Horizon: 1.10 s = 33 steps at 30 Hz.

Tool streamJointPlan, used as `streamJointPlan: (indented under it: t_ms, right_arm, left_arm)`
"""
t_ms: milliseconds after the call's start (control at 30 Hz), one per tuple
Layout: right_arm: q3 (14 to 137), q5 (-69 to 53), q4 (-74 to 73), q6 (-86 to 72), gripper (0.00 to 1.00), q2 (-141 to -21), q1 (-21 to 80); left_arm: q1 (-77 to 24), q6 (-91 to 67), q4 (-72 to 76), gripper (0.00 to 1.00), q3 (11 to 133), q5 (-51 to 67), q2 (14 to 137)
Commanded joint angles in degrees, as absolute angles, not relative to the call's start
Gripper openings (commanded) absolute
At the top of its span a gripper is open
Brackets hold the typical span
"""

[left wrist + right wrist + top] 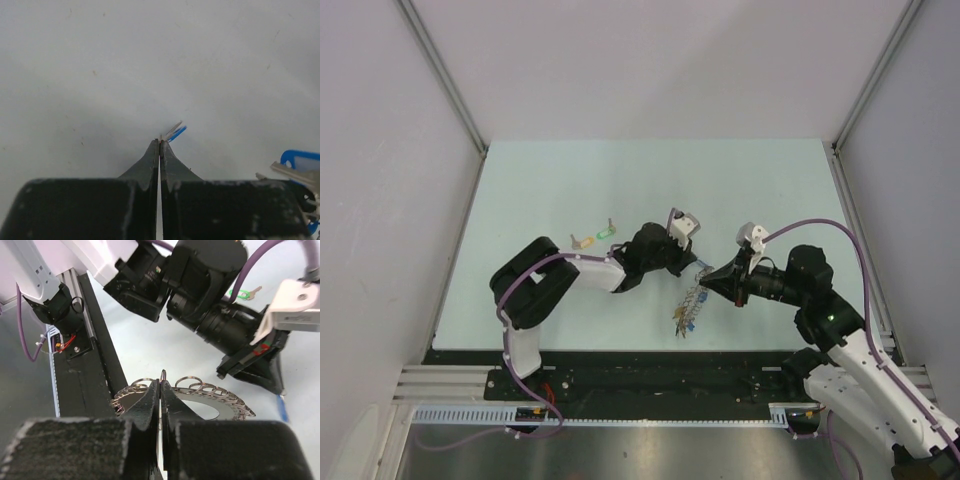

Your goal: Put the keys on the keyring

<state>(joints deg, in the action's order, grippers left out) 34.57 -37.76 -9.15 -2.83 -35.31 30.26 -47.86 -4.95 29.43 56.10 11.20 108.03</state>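
My left gripper is shut on the blue-tagged key, whose tip and tag stick out past the fingertips. Well above it, my right gripper is shut on a small split ring at the rim of the keyring, a grey metal ring fringed with many small rings. In the top view both grippers seem to meet mid-table, the left gripper just beyond the right gripper, and the keyring trails toward the near edge. The orange-tagged key and green-tagged key lie on the table to the left.
The pale table is walled by white panels on the left, the right and the far side. A black rail runs along the near edge by the arm bases. A blue-tagged key on the keyring shows at the right of the left wrist view.
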Motion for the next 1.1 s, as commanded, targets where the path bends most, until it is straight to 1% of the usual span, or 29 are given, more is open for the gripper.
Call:
streamJointPlan:
  t_ms: [0,200,300,333,533,600,667,700,767,800,833,867,933,967,1000,1033,1067]
  right_arm:
    - [37.79,-37.70,-7.30,-2.11,0.00,-35.68,30.15]
    - [37.79,-37.88,-6.24,-2.20,0.00,-37.18,30.15]
    - [37.79,-38.06,-5.45,-2.20,0.00,-37.97,30.15]
    - [37.88,-38.14,-5.36,-2.20,0.00,-38.14,30.15]
    - [38.05,-39.81,-3.96,-2.64,0.00,-40.25,30.23]
    - [38.14,-40.16,-3.69,-2.64,0.00,-41.48,30.32]
    - [38.49,-40.78,-3.17,-2.37,0.00,-42.27,30.41]
    - [38.58,-40.87,-2.99,-2.46,0.00,-43.32,30.58]
    - [39.19,-41.57,-1.94,-2.37,0.00,-44.47,30.76]
    - [39.46,-41.83,-1.67,-2.20,0.00,-45.86,31.11]
    - [39.64,-41.75,-1.32,-2.02,0.00,-46.66,31.46]
    - [39.90,-41.75,-0.88,-1.33,0.00,-47.28,31.64]
    - [40.60,-41.92,-0.62,-0.71,0.00,-49.47,32.43]
    - [40.78,-42.01,-0.62,-0.36,0.00,-50.35,32.61]
    - [41.39,-42.10,1.04,-0.09,0.00,-51.23,32.78]
    - [41.66,-42.36,1.49,-0.17,0.00,-52.63,32.96]
    - [42.01,-42.62,2.36,-0.18,0.00,-53.34,33.05]
  left_arm:
    - [-47.72,-11.24,44.01,0.01,50.20,11.69,109.51]
    - [-47.90,-16.61,51.57,0.08,43.08,8.97,109.87]
    - [-47.90,-18.10,54.65,0.18,39.83,7.91,109.25]
    - [-47.90,-18.63,55.28,0.23,39.12,7.30,108.73]
    - [-47.46,-20.38,61.25,0.41,33.06,5.98,105.74]
    - [-46.76,-20.92,63.79,0.48,29.82,5.89,102.41]
    - [-45.09,-21.36,64.34,0.52,27.61,6.32,97.07]
    - [-44.39,-21.27,63.73,0.57,25.68,6.42,94.60]
    - [-41.93,-20.39,60.23,0.62,24.26,8.51,90.29]
    - [-40.10,-19.52,58.38,0.68,23.56,9.66,85.22]
    - [-39.21,-18.73,56.18,0.70,23.64,10.80,82.99]
    - [-38.59,-17.94,50.51,0.72,23.90,11.85,80.27]
    - [-37.53,-13.03,44.59,0.77,25.57,12.48,73.15]
    - [-37.44,-11.09,37.77,0.79,26.62,13.09,71.12]
    - [-37.18,-7.59,34.14,0.80,29.50,14.75,67.97]
    - [-36.74,-5.91,30.53,0.80,31.27,16.42,66.72]
    - [-36.30,-4.32,23.62,0.80,33.12,18.09,65.75]
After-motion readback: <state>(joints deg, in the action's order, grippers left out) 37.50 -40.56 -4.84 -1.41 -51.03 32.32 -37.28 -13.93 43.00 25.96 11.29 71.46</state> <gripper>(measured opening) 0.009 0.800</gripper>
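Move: The left gripper holds the blue-tagged key; its place, a bare patch of table, lies about 7 cm below, some 4 cm back and 1 cm right. The keyring hangs from the right gripper, its middle roughly 15 cm back, 1 cm left and 8 cm above. The green-tagged key lies about 14 cm ahead and 25 cm left, the orange-tagged one 12 cm ahead and 30 cm left, both 7 cm below. From the right gripper, that patch is about 12 cm ahead, 1 cm left and 23 cm below. Lower the left gripper about 5 cm, easing back and left, to lay the blue-tagged key on the table; spread the fingers wide to let go, then lift some 15 cm and swing left towards the loose keys. Keep the keyring pinched in the right gripper, carrying it a few centimetres left, down and forward. ##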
